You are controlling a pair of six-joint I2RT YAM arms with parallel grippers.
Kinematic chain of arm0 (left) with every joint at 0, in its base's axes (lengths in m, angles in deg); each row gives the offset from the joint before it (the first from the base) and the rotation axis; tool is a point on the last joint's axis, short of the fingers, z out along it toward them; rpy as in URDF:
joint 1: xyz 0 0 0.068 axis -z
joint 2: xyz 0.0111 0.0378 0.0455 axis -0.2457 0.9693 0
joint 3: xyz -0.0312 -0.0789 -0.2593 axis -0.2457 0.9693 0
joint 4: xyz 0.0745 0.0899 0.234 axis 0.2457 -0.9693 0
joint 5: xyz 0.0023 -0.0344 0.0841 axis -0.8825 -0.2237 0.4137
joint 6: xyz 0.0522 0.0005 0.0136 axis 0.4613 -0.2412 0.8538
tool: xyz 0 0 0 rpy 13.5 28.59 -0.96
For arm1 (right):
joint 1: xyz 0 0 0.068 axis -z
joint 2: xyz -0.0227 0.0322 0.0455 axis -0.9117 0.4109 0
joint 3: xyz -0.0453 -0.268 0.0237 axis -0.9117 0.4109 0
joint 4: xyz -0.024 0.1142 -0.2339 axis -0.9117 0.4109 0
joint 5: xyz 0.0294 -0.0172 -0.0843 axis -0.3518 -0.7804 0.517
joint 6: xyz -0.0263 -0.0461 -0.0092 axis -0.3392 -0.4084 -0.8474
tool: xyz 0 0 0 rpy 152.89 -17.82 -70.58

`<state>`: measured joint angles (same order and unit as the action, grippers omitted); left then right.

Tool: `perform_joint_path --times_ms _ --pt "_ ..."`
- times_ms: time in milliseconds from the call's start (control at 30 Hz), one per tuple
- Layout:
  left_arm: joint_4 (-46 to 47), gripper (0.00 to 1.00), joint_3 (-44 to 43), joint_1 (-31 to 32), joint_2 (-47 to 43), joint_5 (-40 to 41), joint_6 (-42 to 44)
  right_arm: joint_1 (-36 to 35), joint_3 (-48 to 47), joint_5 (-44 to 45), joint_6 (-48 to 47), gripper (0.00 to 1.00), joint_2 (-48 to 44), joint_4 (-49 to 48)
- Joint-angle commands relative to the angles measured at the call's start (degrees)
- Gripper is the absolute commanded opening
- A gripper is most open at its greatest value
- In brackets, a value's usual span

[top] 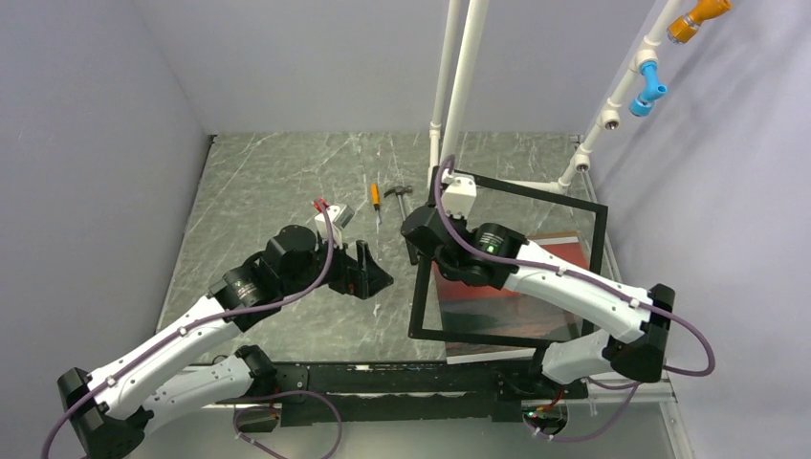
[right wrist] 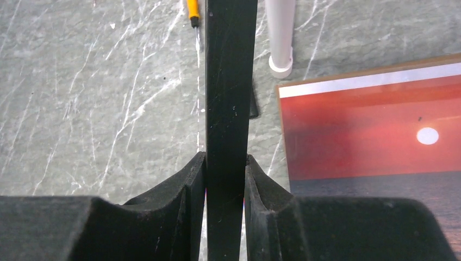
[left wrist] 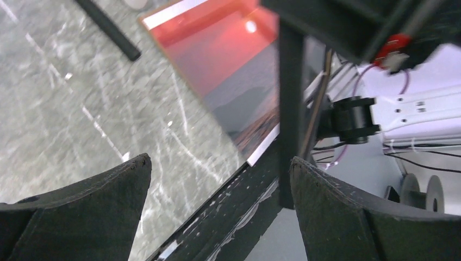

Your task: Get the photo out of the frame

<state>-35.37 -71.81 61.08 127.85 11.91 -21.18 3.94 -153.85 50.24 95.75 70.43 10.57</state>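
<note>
My right gripper (top: 418, 251) is shut on the left bar of the thin black frame (top: 536, 189) and holds it raised and tilted over the right half of the table. In the right wrist view the bar (right wrist: 231, 81) runs straight up between the two pads of the gripper (right wrist: 225, 163). The photo (top: 507, 306) lies face up on the table beneath the frame, outside it; its red sky and white sun show in the right wrist view (right wrist: 369, 130). My left gripper (top: 378, 277) hovers open and empty just left of the frame, looking at the photo (left wrist: 217, 49) and a frame bar (left wrist: 291, 109).
An orange-handled screwdriver (top: 376, 196) and a hammer lie at mid-table behind the grippers. White pipes (top: 469, 76) stand at the back, one foot (right wrist: 281, 32) close to the photo's far edge. Walls close the left, back and right.
</note>
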Motion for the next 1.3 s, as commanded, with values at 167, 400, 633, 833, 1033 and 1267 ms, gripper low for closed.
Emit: perform_joint_path --times_ms 167,400,633,833,1033,1267 --pt "16.47 1.0 5.71 -0.07 -2.46 -5.25 -1.42 -1.29 -6.5 1.37 -3.69 0.0 5.58 -6.04" --pt "23.59 0.99 9.69 -0.03 -1.71 -8.81 -4.01 -1.37 -7.2 -0.42 -6.13 0.0 5.76 -10.17" --pt "20.72 0.99 6.24 0.43 3.06 -9.32 1.11 -2.1 -6.09 -2.28 -6.16 0.0 4.7 -14.82" --pt "14.5 0.99 1.72 0.63 6.65 -5.17 5.56 -3.71 -6.69 -2.3 -7.7 0.0 4.95 -17.69" --pt "12.05 0.66 1.99 0.68 4.55 -0.21 6.47 -5.15 -8.54 -4.34 -12.79 0.0 6.03 -21.41" --pt "4.37 0.14 2.88 0.42 -2.67 3.36 7.48 -5.22 -8.94 -11.96 -18.31 0.22 6.82 -25.74"
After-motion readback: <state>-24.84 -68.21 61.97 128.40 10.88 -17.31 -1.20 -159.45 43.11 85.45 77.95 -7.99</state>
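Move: The right hand already holds the empty frame by its left bar, some 24 cm above the table, and the open left gripper lies about 12 cm to its left, 7 cm nearer the base and 3 cm lower. From the left hand, the free stretch of that bar is some 11 cm to the right, nearly level fore and aft, and 4 cm lower. The photo board's middle is 24 cm to the right hand's right, 3 cm back and 24 cm down; the hammer lies 15 cm ahead, 3 cm left and 23 cm down. Keeping its pinch on the frame's left bar, the right hand carries the frame about 11 cm left to the waiting left gripper, rising some 3 cm in the second half while turning about 15 degrees counter-clockwise. The left hand, open at first, wavers up and down and reaches about 4 cm right to meet the bar, then closes its fingers on it nearer the base than the right hand's grip, easing back 2 cm left as they shut. ##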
